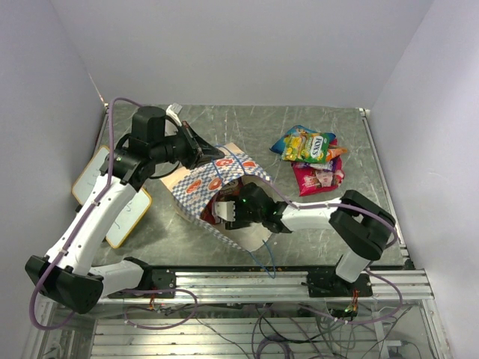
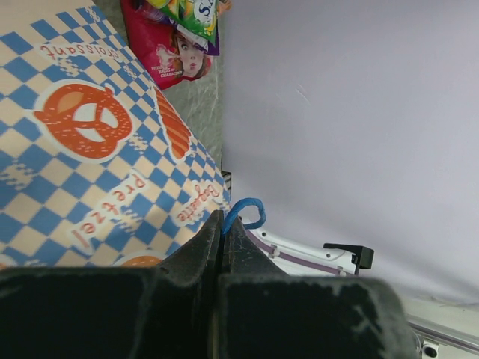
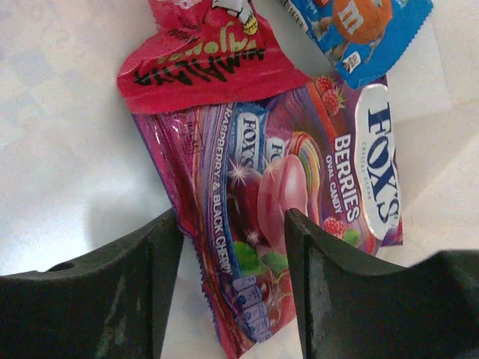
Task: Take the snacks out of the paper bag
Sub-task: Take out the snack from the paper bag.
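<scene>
The paper bag (image 1: 212,187) lies on its side mid-table, its mouth toward the arm bases. My left gripper (image 1: 203,149) is shut on the bag's blue cord handle (image 2: 245,212) beside the checkered side (image 2: 90,149). My right gripper (image 1: 230,213) reaches into the bag's mouth. In the right wrist view it (image 3: 232,217) is open, its fingers on either side of the lower end of a magenta Fox's berries packet (image 3: 299,187) on the cream inside. A red packet (image 3: 202,60) and a blue packet (image 3: 359,30) lie beyond it. Several more snacks (image 1: 313,157) are piled on the table to the right.
A yellow-framed whiteboard (image 1: 112,196) lies at the table's left edge under the left arm. White walls close in the back and both sides. A metal rail (image 1: 284,280) runs along the near edge by the arm bases.
</scene>
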`<state>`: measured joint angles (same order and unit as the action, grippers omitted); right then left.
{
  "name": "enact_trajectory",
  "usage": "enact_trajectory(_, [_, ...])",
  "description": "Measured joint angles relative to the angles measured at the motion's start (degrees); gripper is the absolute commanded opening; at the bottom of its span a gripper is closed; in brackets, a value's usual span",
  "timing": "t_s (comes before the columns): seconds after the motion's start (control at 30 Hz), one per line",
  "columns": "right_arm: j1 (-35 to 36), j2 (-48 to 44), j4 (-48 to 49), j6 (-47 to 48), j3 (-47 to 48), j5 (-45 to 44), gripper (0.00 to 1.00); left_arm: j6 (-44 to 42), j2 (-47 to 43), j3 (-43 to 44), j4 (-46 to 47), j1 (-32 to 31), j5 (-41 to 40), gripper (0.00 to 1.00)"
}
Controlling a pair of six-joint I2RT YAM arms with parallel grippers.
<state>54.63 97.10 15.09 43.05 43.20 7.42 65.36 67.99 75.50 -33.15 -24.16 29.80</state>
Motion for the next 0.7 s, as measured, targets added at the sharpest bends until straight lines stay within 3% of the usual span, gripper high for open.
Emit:
enact_trajectory(0.07, [-0.5, 1.3, 0.1, 0.1, 1.1, 1.0, 0.46, -0.2, 0.1, 0.3, -0.2, 0.0, 0.0, 0.07])
enact_trajectory(0.2, [-0.7, 2.5, 0.5, 0.3, 1.7, 1.8, 0.17, -0.7, 0.0, 0.6, -0.7, 0.0, 0.0, 0.07])
enact_trajectory(0.37, [-0.7, 1.8, 1.8, -0.8, 1.7, 1.8, 0.01, -2.0, -0.7, 0.6, -2.2, 0.0, -0.1, 0.07])
enact_trajectory(0.7, [-0.6, -11.3, -7.8, -5.7, 1.2, 4.1, 0.00, -3.1, -2.4, 1.6, -2.9, 0.0, -1.2, 0.07])
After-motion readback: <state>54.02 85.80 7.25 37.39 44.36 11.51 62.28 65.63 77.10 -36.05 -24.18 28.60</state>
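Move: The purple berries candy packet lies in the bag right at the open right fingers, its middle about 3 cm ahead, 2 cm left and 1 cm below. The small red packet is some 3 cm ahead and 7 cm left of that hand, the small blue packet roughly 9 cm ahead and 5 cm left. From the left hand, the berries packet is almost straight below, about 32 cm down and 2 cm left. The berries packet is pinched as the right fingers go from over half open to shut on its near part, after nudging about 1 cm further left and forward into the bag. The right hand then draws up, some 6 cm and quickening, easing back about 2 cm and tilting slightly. The left hand, still shut on the blue bag handle, eases about 1 cm up and back. ##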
